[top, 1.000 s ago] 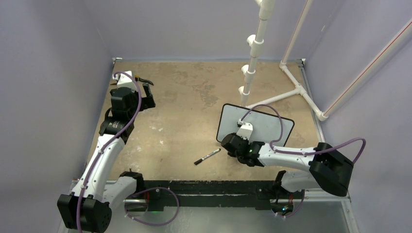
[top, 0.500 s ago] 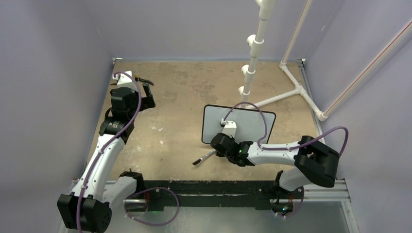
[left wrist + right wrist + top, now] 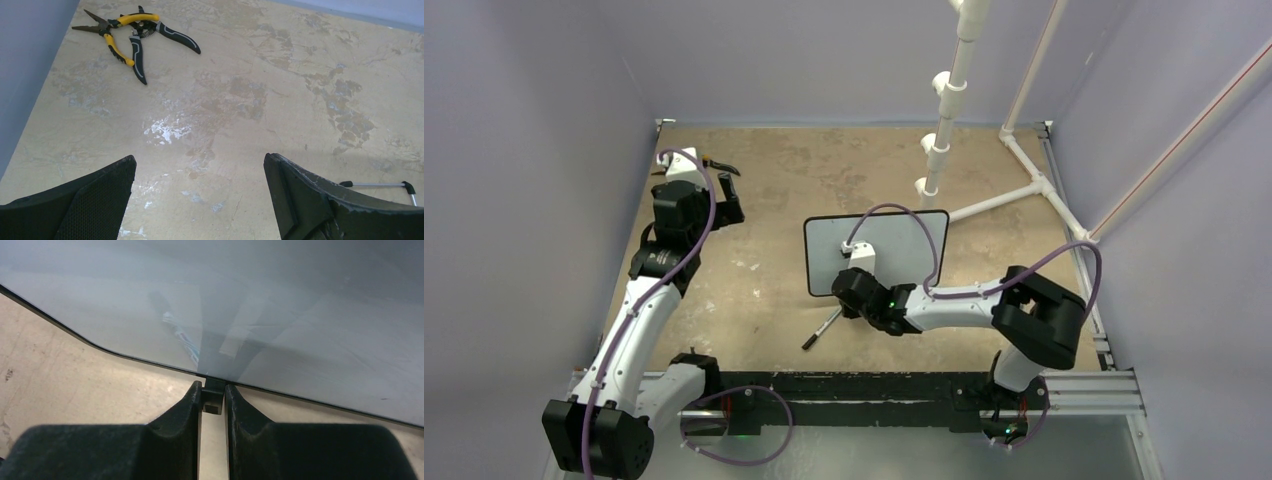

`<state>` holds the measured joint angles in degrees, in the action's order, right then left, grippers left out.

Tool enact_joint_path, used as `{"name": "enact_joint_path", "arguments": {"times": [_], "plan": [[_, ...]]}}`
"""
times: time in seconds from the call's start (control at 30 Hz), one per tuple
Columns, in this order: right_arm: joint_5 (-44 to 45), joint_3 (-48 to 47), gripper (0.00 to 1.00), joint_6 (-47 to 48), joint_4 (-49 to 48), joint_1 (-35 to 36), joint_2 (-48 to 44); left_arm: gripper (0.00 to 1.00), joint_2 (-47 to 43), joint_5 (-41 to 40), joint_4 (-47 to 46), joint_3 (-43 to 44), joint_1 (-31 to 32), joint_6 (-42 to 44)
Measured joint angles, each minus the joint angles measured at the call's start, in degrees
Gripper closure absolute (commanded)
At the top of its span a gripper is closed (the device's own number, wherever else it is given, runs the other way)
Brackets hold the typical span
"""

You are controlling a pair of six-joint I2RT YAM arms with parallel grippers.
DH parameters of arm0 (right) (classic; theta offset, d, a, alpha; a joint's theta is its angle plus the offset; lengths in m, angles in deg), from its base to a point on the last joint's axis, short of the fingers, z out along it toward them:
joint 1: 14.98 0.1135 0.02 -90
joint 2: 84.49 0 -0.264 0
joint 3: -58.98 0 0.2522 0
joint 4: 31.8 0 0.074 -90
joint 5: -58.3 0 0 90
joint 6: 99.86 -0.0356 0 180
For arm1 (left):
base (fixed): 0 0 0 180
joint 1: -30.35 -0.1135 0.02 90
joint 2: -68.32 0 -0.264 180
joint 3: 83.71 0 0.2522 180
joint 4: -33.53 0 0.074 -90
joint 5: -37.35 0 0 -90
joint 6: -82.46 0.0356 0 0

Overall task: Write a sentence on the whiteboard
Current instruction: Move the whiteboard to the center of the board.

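The whiteboard (image 3: 904,250) stands propped at a tilt at mid-table, white with a thin black frame. Its face (image 3: 275,315) is blank and the sentence is out of view. My right gripper (image 3: 854,283) sits at the board's near edge. In the right wrist view this gripper (image 3: 213,392) is shut on the board's small black foot (image 3: 214,390). A black marker (image 3: 822,328) lies on the table just left of the right wrist. My left gripper (image 3: 729,195) hovers at the far left. Its jaws (image 3: 200,172) stand wide open with only bare tabletop between them.
Yellow-and-black pliers (image 3: 131,35) lie near the back left corner, beyond the left gripper. A white PVC pipe stand (image 3: 944,120) rises at the back right, and its base pipes (image 3: 1034,185) spread over the table. Purple walls enclose the table.
My right arm has slid the whiteboard leftward across the table, still gripping its foot. The marker has been nudged left and turned. The left arm has not moved.
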<state>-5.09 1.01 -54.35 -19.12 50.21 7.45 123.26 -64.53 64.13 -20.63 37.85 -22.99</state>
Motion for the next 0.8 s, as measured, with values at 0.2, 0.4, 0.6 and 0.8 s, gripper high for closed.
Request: {"name": "enact_joint_path", "arguments": {"times": [0.2, 0.4, 0.6, 0.8], "plan": [[-2.34, -4.48, 1.0, 5.05, -2.14, 0.02, 4.59, 0.01, 0.0, 0.0, 0.0, -0.46, 0.0, 0.02], [-4.28, -7.87, 1.0, 10.64, -3.67, 0.04, 9.29, 0.01, -0.48, -0.13, 0.02, -0.48, 0.0, 0.02], [-4.7, -12.48, 1.0, 14.12, -5.27, 0.0, 13.6, 0.01, -1.38, -0.48, 0.0, -0.48, 0.0, 0.02], [-5.2, -15.1, 1.0, 15.8, -6.69, -0.61, 16.09, 0.01, -1.73, -0.59, 0.02, -0.48, 0.0, 0.02]]}}
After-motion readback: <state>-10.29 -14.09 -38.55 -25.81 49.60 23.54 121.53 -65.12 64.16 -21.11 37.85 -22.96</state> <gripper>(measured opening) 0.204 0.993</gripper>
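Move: Gripped at its near-left foot by the right fingers, the whiteboard has its middle about 8 cm ahead, 7 cm to the right and 5 cm above them. The bare table it is going to lies some 12 cm ahead and 4 cm left, with the marker about 5 cm back and 5 cm left, both slightly lower. The pipe post's foot stands roughly 19 cm ahead and 17 cm right. From the idle left hand, the whiteboard is about 33 cm right, 4 cm back and 14 cm below. Dragging the whiteboard by its near-left foot, the right hand goes about 8 cm left and then increasingly forward, some 3.5 cm in all, staying low over the table. It turns roughly 13 degrees counter-clockwise on the way, tips up slightly, and keeps its closed grip. ##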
